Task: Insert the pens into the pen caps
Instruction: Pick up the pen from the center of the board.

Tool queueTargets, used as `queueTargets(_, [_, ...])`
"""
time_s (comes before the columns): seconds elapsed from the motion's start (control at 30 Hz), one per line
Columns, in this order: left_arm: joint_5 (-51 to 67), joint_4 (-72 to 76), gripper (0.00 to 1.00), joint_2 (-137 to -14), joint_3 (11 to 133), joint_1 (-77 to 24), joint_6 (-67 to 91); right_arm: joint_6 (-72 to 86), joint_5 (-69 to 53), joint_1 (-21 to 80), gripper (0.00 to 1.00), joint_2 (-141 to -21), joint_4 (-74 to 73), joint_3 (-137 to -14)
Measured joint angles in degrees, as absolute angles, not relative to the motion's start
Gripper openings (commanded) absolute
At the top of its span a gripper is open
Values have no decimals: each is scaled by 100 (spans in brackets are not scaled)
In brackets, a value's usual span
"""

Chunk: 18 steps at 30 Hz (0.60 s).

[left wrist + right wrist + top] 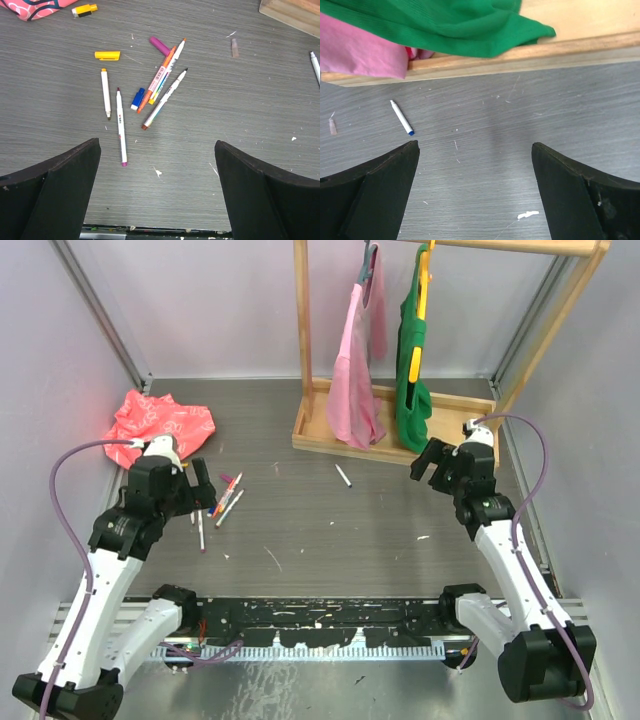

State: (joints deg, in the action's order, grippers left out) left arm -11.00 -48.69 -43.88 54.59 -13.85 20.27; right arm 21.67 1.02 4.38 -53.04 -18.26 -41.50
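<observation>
Several pens lie in a loose cluster (pixel 160 85) on the grey table, seen in the left wrist view: a yellow-ended pen (pixel 105 93), a purple-ended pen (pixel 121 127) and crossed pens, one with an orange barrel (pixel 157 79). Beside them lie a yellow cap (pixel 107 55), a purple cap (pixel 160 46) and a blue cap (pixel 137 98). A blue-ended pen (pixel 401 117) lies alone (pixel 343 476) mid-table. My left gripper (pixel 157 150) hangs open just short of the cluster (pixel 225 502). My right gripper (pixel 475 150) is open and empty above bare table.
A wooden rack (pixel 400 435) with a pink cloth (pixel 355 370) and a green cloth (pixel 412 375) stands at the back right, close to my right gripper (pixel 432 462). A red-pink pouch (pixel 160 423) lies at the back left, with a yellow-black piece (pixel 84 9) beside it.
</observation>
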Motion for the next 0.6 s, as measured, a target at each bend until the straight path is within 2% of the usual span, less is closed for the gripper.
queueTargets(0.23, [-1105,-4869,98,-4327,5457,-1385,2016,2303,207,436,99,-5485,-1942,-4150])
queueTargets(0.43, [-1120,-4871,98,-4388,5452,-1385,2008,2027,-530,445,95,-5955,-1907,-4165])
queueTargets(0.6, [-969,-4871,98,-4421,5452,-1385,1951,1914,-655,980,96,-6709,-1848,-4278])
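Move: The pen at the board's center lies about 16 cm to the right gripper's left, some 6 cm ahead and 16 cm below. From this pen, the lower end of the pink garment is about 11 cm farther out and 4 cm to the right, and the wooden tray's middle some 15 cm farther out and 13 cm to the right. From the left gripper the pen is roughly 34 cm to the right, 14 cm ahead and 20 cm below. Sink the empty, wide-open right gripper towards the pen at the board's center, slowly and almost straight down at first, then faster with a sweep left: about 6 cm down and 5 cm left in all, with no reach forward. Meanwhile tip the fingers some 15 degrees further down and turn them about as much counter-clockwise. Keep them open and clear of the pen. ##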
